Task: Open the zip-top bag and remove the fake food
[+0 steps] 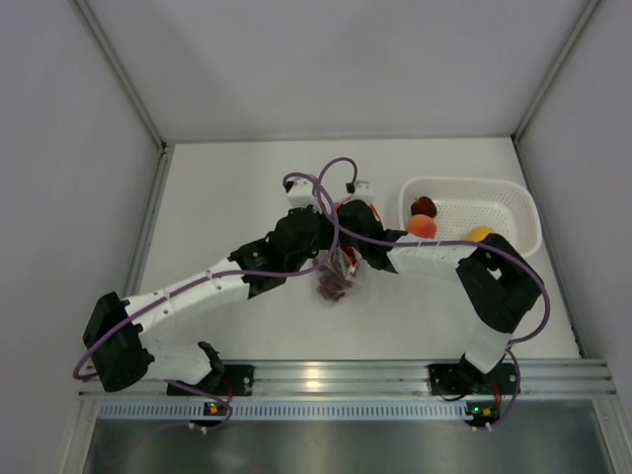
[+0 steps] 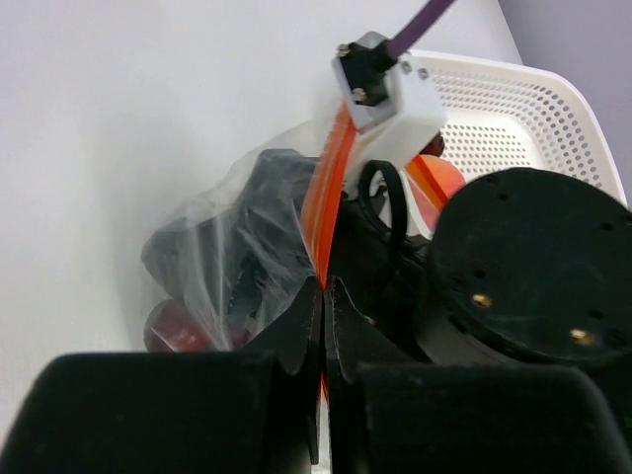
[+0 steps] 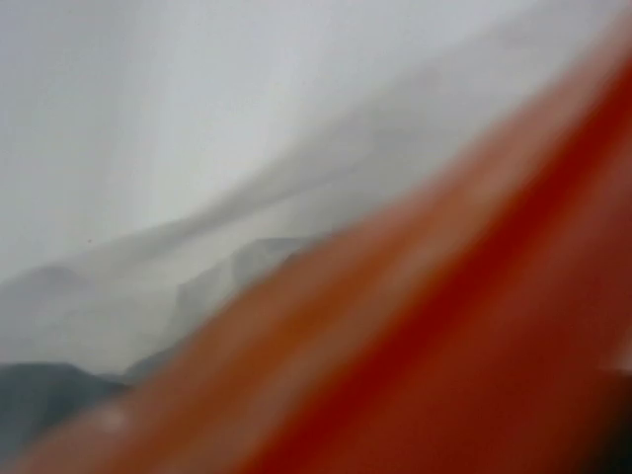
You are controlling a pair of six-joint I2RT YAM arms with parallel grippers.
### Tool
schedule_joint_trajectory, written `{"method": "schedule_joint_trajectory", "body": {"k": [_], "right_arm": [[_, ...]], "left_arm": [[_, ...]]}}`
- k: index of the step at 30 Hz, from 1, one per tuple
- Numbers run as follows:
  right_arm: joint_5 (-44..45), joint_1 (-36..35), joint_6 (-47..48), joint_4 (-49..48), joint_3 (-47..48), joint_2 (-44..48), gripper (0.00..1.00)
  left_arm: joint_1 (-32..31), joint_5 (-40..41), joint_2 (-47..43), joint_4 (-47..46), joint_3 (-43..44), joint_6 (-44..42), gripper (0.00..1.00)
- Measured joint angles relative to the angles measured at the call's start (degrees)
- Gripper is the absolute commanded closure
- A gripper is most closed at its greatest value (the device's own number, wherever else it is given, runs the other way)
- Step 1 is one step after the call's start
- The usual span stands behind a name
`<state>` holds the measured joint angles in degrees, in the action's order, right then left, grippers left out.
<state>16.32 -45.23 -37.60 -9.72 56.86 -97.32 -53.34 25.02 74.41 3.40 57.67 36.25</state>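
The clear zip-top bag hangs just above the table between both arms, with a dark grape bunch of fake food inside. My left gripper is shut on the bag's orange zip strip. A dark red piece shows through the plastic. My right gripper is pressed against the bag's mouth; its fingers are hidden. The right wrist view is filled by the blurred orange strip and plastic film.
A white perforated basket stands at the right. It holds an orange-red peach, an orange-yellow fruit and a dark red piece. Purple cables loop above the grippers. Walls border the table.
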Motion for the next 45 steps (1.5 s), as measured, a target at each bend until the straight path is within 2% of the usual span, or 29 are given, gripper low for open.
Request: {"method": "schedule_joint_trajectory", "body": {"k": [6, 13, 21, 32, 36, 40, 45], "right_arm": [[-1.7, 0.09, 2.47, -4.52, 1.44, -6.95, 0.59], [-5.99, 0.31, 4.13, -6.4, 3.19, -10.36, 0.55], [-11.93, 0.24, 4.61, -9.55, -1.29, -7.91, 0.6], [-15.78, -0.72, 4.46, -9.05, -4.83, -2.8, 0.57], [-16.2, -3.1, 4.85, -8.96, -4.31, -2.95, 0.51], [-16.26, -5.22, 5.05, -8.07, 0.26, -6.29, 0.42], [-14.38, -6.21, 5.42, -6.91, 4.11, -10.47, 0.37]], "left_arm": [[0.63, 0.59, -0.02, -0.04, -1.84, 0.04, 1.0], [2.4, 0.94, -1.68, 0.76, -4.57, -0.04, 1.0], [3.3, 0.76, -5.6, 2.23, -4.87, -1.99, 1.0], [3.32, -6.38, -6.45, 4.07, -2.01, -3.56, 1.0], [3.34, -6.99, -6.67, 4.57, -1.99, -3.21, 1.0], [3.45, -6.58, -6.67, 4.85, -1.99, -2.89, 1.0], [4.04, -3.85, -7.23, 5.73, -2.67, -2.21, 1.0]]}}
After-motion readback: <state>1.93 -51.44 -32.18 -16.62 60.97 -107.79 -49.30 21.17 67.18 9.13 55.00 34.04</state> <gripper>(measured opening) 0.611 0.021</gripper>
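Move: Back towards the bases and low in the bag lie the grapes, about 9 cm back from the right hand, roughly 3 cm to its left and some 7 cm below. From the left hand they are about 4 cm back, level sideways and around 19 cm below. In the basket, the peach sits some 22 cm to the right hand's right and 4 cm farther out, the dark red fruit about 5 cm beyond the peach. Rummaging inside the bag, the right hand first sinks about 4 cm while edging left, then draws back towards the bases and sweeps farther left, nearing the grapes, turning some 20 degrees counter-clockwise and spreading its half-open fingers wider. The left hand keeps its pinch on the orange zip edge, swinging left with a brief dip and recovery, easing back right, then left again. ##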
